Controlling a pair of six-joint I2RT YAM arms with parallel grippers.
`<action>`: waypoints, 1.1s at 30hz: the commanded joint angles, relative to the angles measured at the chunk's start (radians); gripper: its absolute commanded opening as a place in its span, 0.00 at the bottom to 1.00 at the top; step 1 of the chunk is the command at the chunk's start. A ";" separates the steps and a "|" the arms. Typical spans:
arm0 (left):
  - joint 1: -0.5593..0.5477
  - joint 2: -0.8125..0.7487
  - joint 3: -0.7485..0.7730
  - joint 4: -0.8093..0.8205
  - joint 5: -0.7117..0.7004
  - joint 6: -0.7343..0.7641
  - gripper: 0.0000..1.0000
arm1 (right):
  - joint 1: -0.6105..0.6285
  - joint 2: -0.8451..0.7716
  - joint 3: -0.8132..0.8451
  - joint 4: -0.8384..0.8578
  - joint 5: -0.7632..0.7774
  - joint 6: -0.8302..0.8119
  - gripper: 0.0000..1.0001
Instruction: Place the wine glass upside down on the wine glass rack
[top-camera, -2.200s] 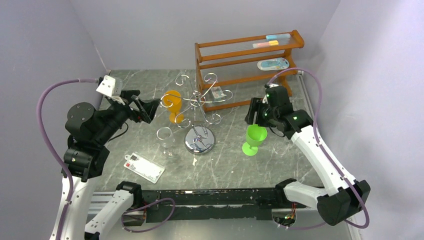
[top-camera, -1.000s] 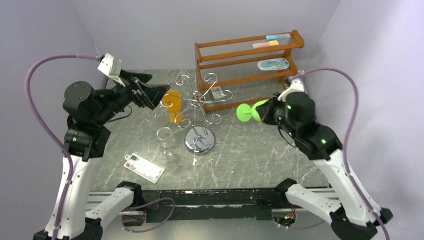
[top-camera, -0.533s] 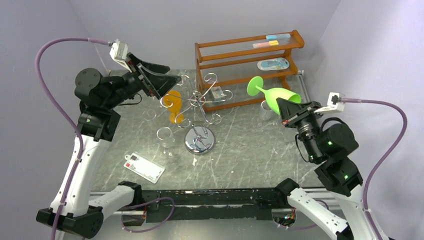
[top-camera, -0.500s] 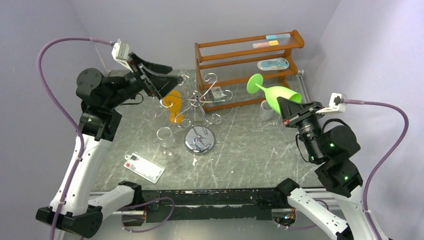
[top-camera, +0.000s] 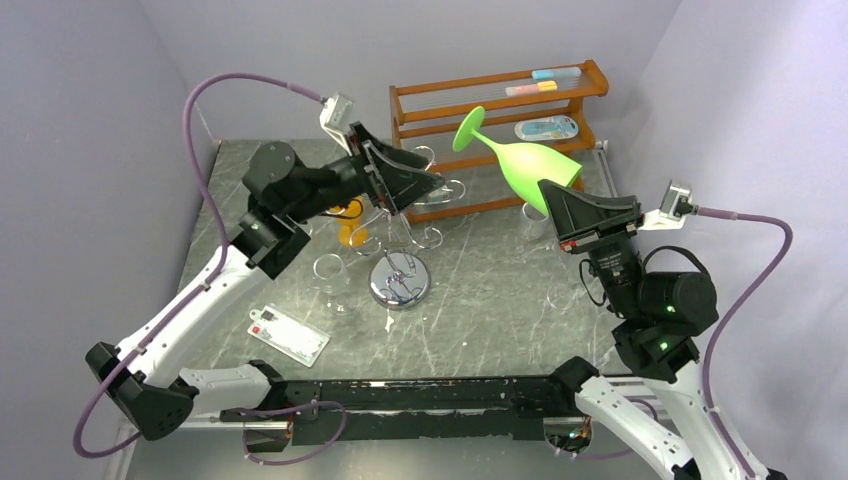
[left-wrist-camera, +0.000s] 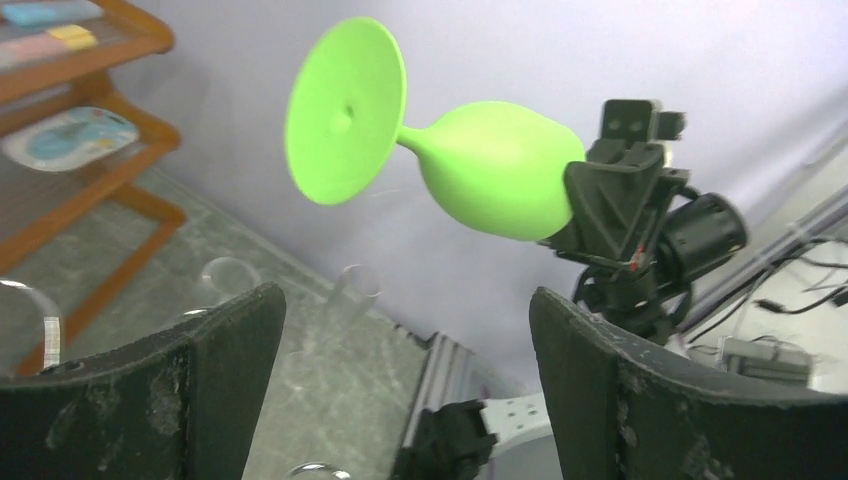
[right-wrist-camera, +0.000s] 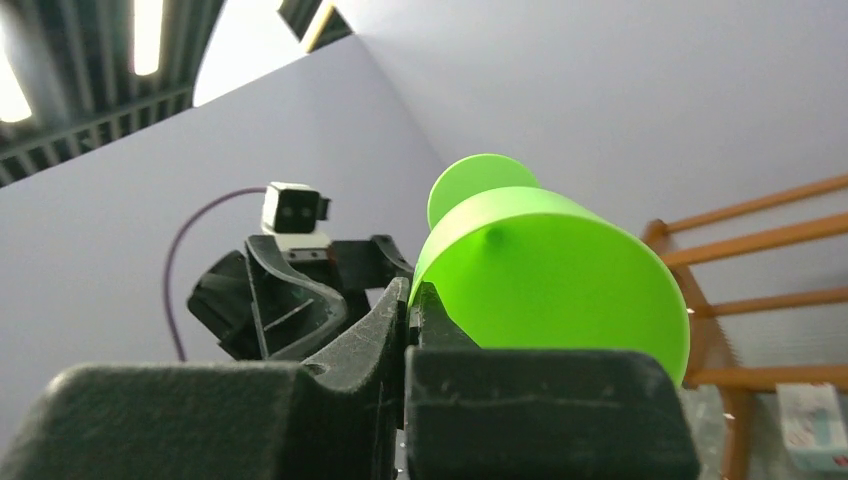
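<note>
My right gripper (top-camera: 556, 200) is shut on the rim of the green wine glass (top-camera: 525, 163) and holds it high in the air, tilted, with its foot pointing up and to the left. In the right wrist view the bowl (right-wrist-camera: 560, 280) sits beside the closed jaws of the right gripper (right-wrist-camera: 410, 300). My left gripper (top-camera: 432, 185) hangs open above the chrome wine glass rack (top-camera: 400, 280), facing the glass and apart from it. The left wrist view shows the green glass (left-wrist-camera: 480, 180) beyond the wide-open left gripper (left-wrist-camera: 405, 330). The left arm hides part of the rack's arms.
An orange glass (top-camera: 350, 228) stands on the table at the rack's left side. A clear glass (top-camera: 331, 283) stands left of the rack base, and another (top-camera: 560, 292) to its right. A brown wooden shelf (top-camera: 500, 110) stands at the back. A flat packet (top-camera: 288, 335) lies near the front left.
My right arm lifted the green glass off the table and turned it foot-up and higher. My left arm swung from the left side over the rack toward the glass, staying open.
</note>
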 joint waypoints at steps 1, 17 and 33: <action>-0.107 -0.034 -0.087 0.274 -0.220 -0.179 0.96 | 0.004 0.027 -0.034 0.239 -0.073 0.051 0.00; -0.322 0.066 -0.114 0.644 -0.646 -0.341 0.84 | 0.004 0.163 -0.071 0.547 -0.221 0.094 0.00; -0.429 0.162 -0.128 1.014 -0.857 -0.186 0.49 | 0.005 0.182 -0.128 0.605 -0.281 0.181 0.00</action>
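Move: The green wine glass, its rim already pinched by the right hand, lies about 12 cm right, 4 cm ahead and 3 cm above the left hand. The chrome wine glass rack stands 6 cm ahead, 6 cm left and some 32 cm below the left hand. From the right hand the glass's middle is about 6 cm ahead, 5 cm left and 3 cm up; the rack is some 12 cm ahead, 22 cm left, 35 cm below. Left hand rises 8 cm, rolls, half-closes around the stem; right brings the glass 5 cm left and up. ##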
